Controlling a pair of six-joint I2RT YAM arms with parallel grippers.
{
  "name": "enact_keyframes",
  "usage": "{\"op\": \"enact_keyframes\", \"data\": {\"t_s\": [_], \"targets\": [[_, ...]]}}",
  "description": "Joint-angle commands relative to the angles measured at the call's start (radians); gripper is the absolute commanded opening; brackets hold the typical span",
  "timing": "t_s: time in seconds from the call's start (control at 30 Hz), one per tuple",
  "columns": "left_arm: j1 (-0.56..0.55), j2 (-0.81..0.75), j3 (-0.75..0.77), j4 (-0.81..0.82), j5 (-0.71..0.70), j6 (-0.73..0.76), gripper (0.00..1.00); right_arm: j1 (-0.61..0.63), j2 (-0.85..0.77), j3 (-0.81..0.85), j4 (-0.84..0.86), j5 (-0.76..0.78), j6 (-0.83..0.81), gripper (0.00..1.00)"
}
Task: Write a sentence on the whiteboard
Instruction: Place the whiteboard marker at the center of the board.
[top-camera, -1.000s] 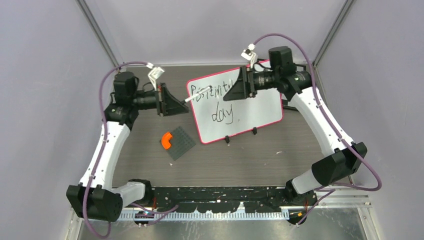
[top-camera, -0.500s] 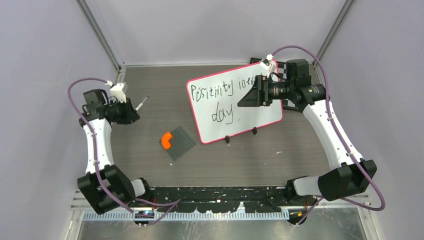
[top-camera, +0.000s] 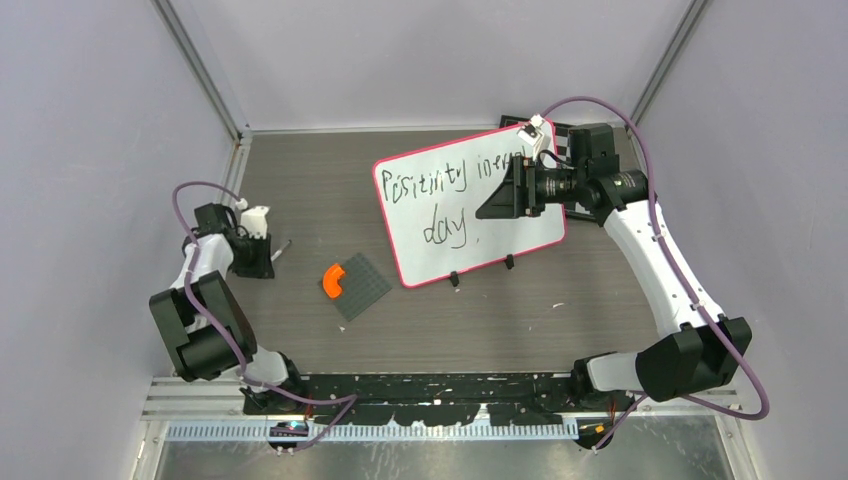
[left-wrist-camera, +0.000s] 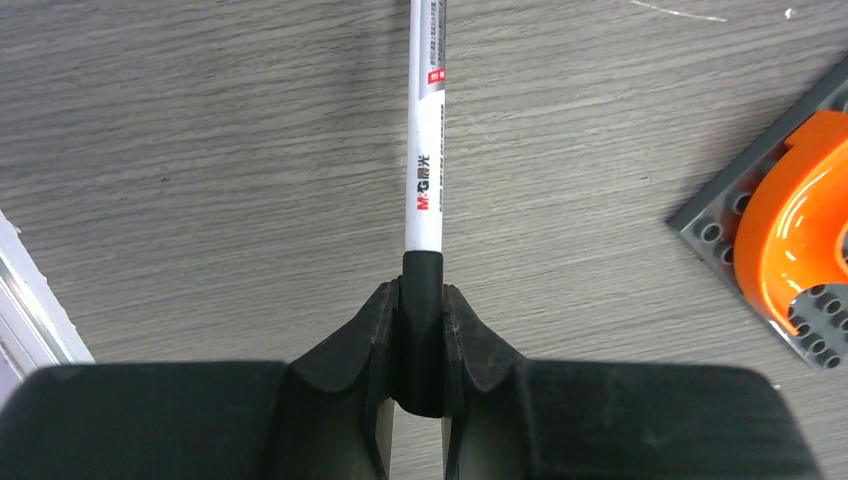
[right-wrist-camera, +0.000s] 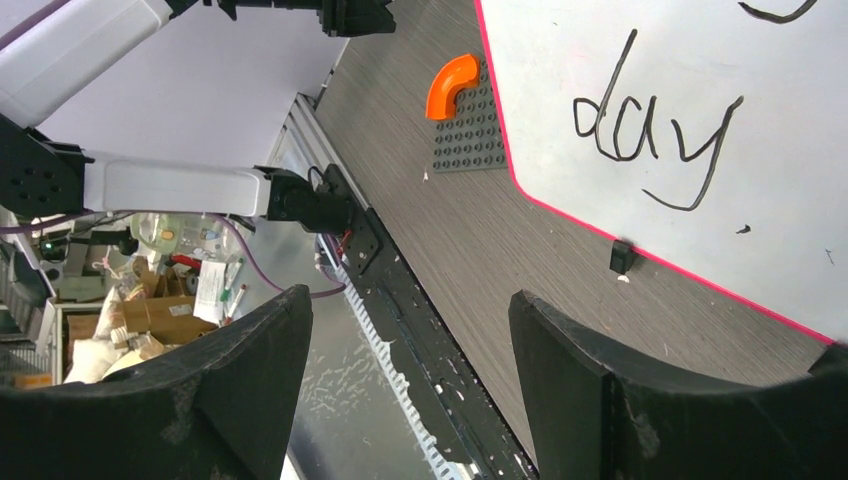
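Observation:
The whiteboard (top-camera: 520, 238), white with a red-pink rim, lies tilted at the table's back right. The sentence (top-camera: 445, 180) runs along its top in black scrawl, with "day" (top-camera: 445, 229) below it. "day" (right-wrist-camera: 655, 135) also shows in the right wrist view. My left gripper (top-camera: 270, 250) is low at the table's left side, far from the board. It is shut on the black end of a white marker (left-wrist-camera: 425, 160) that points away over the wood. My right gripper (top-camera: 492, 196) hovers over the board's right half, jaws wide apart and holding nothing (right-wrist-camera: 410, 310).
A dark grey studded plate (top-camera: 368, 290) carrying an orange curved piece (top-camera: 333, 281) lies between the left gripper and the board. A checkered chessboard (top-camera: 566, 134) peeks out behind the whiteboard. The black rail (top-camera: 440, 385) runs along the near edge.
My left arm has pulled back from the board's left edge to the table's left side, still holding the marker. My right gripper shifted right over the board, uncovering more letters.

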Motion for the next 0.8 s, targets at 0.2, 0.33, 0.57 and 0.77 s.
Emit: {"op": "enact_keyframes", "data": {"t_s": [0.2,0.33,0.57,0.77], "targets": [[0.008,0.064,-0.026,0.031,-0.012,0.126,0.24,-0.003,0.002,0.007,0.014,0.022,-0.015,0.76],[0.009,0.080,-0.028,0.007,0.004,0.132,0.27,-0.002,0.001,0.007,0.012,0.024,-0.017,0.77],[0.008,0.073,-0.033,-0.007,0.016,0.133,0.32,-0.003,-0.017,0.013,-0.004,0.024,-0.026,0.76],[0.008,0.006,0.015,-0.079,0.041,0.100,0.54,-0.005,-0.032,0.033,-0.035,0.045,-0.047,0.78]]}}
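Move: My left hand holds the marker by its black end, its body pointing ahead and to the right. The bare table spot it is going to lies right under that hand, about 4 cm down. From there the orange elbow is roughly 16 cm right and 2 cm back, and the grey baseplate's middle some 22 cm right and 4 cm back. From my right hand that spot is about 68 cm left, level fore and aft, 29 cm below. With my left hand I lower the marker about 3 cm to the bare table left of the orange elbow, then open the fingers and let go of its black end. As they open I draw back about 2 cm towards my base, low over the table, the wrist turning some 5 degrees clockwise. ##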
